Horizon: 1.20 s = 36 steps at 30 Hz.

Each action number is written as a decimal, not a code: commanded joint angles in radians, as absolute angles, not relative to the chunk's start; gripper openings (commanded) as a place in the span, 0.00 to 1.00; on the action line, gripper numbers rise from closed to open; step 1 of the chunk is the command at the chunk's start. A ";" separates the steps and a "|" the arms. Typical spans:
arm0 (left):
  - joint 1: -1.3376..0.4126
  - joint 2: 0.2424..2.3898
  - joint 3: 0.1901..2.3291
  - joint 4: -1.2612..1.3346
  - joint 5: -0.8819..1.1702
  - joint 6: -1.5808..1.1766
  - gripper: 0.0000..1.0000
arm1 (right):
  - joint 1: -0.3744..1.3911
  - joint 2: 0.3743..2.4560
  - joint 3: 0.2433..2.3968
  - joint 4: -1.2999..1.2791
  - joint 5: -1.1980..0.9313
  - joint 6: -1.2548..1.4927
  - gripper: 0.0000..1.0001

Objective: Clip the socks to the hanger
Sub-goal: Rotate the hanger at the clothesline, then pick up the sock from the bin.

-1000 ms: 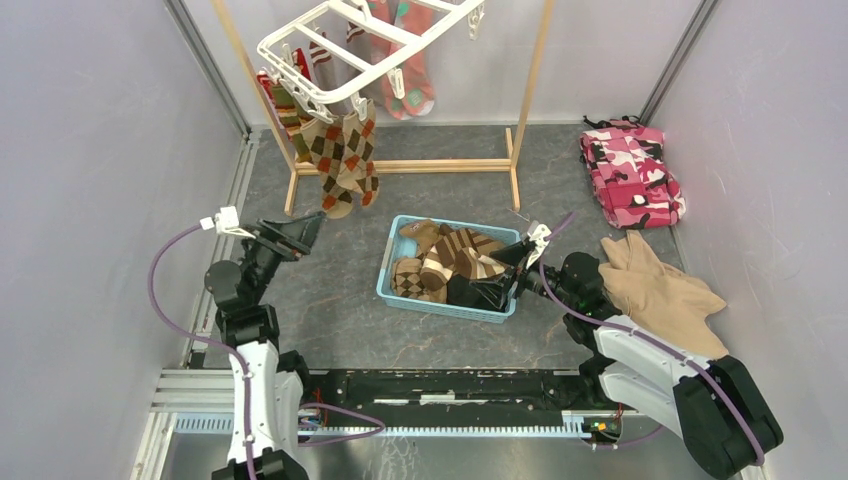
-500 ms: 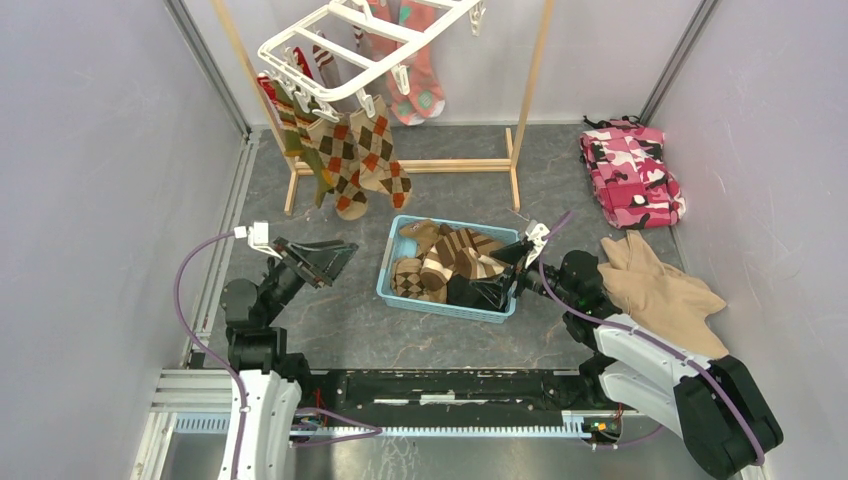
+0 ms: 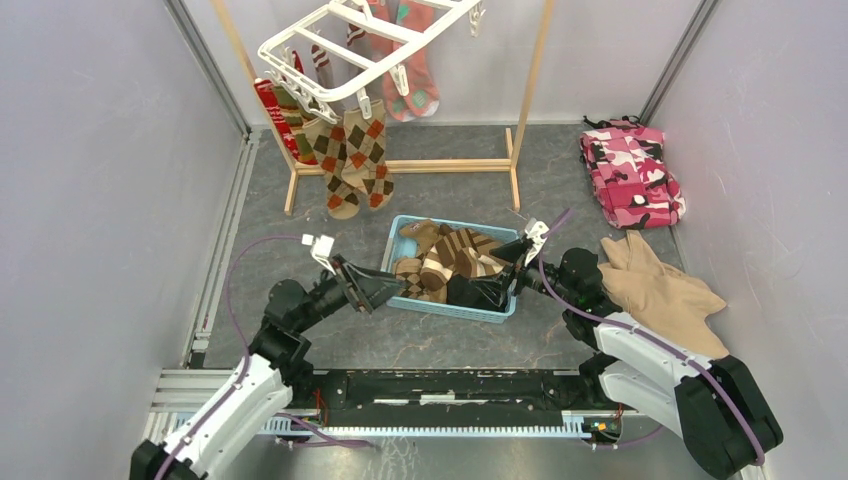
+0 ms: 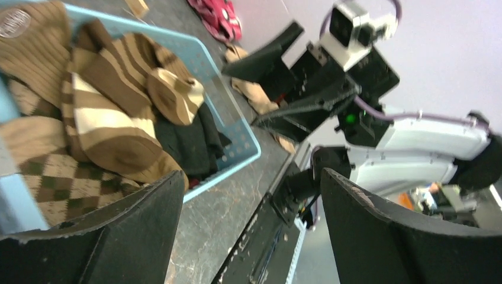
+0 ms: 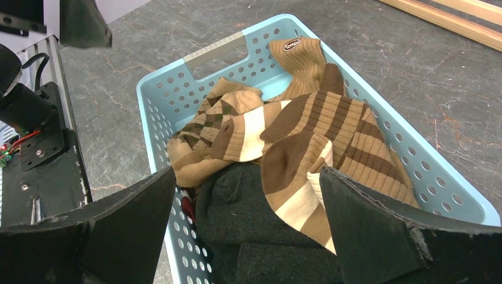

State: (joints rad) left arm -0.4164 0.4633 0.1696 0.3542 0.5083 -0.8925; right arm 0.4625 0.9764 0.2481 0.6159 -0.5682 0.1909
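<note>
The white hanger [image 3: 350, 50] hangs tilted at the back left, with argyle socks [image 3: 355, 160] and red ones clipped to its rim. More socks [image 3: 450, 262], striped, argyle and black, lie heaped in the light blue basket [image 3: 450, 222]. My left gripper [image 3: 385, 290] is at the basket's near left corner, open and empty [image 4: 251, 174]; its view shows the striped sock [image 4: 100, 118]. My right gripper [image 3: 490, 285] hangs open over the basket's right end [image 5: 247, 171], just above a black sock [image 5: 248, 219] beside a brown striped sock [image 5: 308, 136].
A light wooden frame stand [image 3: 400, 165] carries the hanger. A pink camouflage cloth [image 3: 630, 175] lies at the back right, and a large beige cloth [image 3: 660, 285] lies beside the right arm. Walls close in both sides.
My left arm has swung down from the left side and rightward to the basket's near left corner. The hanger and its clipped socks have swayed. The right arm has not moved.
</note>
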 commanded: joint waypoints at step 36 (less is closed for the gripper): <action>-0.618 0.475 0.045 0.522 0.148 -0.682 0.91 | 0.606 1.255 0.621 0.055 -0.071 0.009 0.57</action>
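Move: The striped brown-and-cream sock on top of the basket's pile lies about 5 cm ahead of the open right hand, level with it sideways and some 10 cm below. The black cloth is about 2 cm back and 1 cm left of that hand, 12 cm down; the checkered sock is 2 cm ahead and 17 cm left, the plain brown cuff 12 cm ahead and 14 cm left. From the left hand the striped sock is about 9 cm ahead, 20 cm right and 15 cm below. For the striped sock in the basket, the right hand first reaches about 6 cm forward, drifting slightly right and turning clockwise, then sinks some 7 cm as its fingertips tip down and start to close, still well apart; whether they touch the cloth can't be seen. The left hand, empty and open, dips about 4 cm, then rises roughly halfway back. ##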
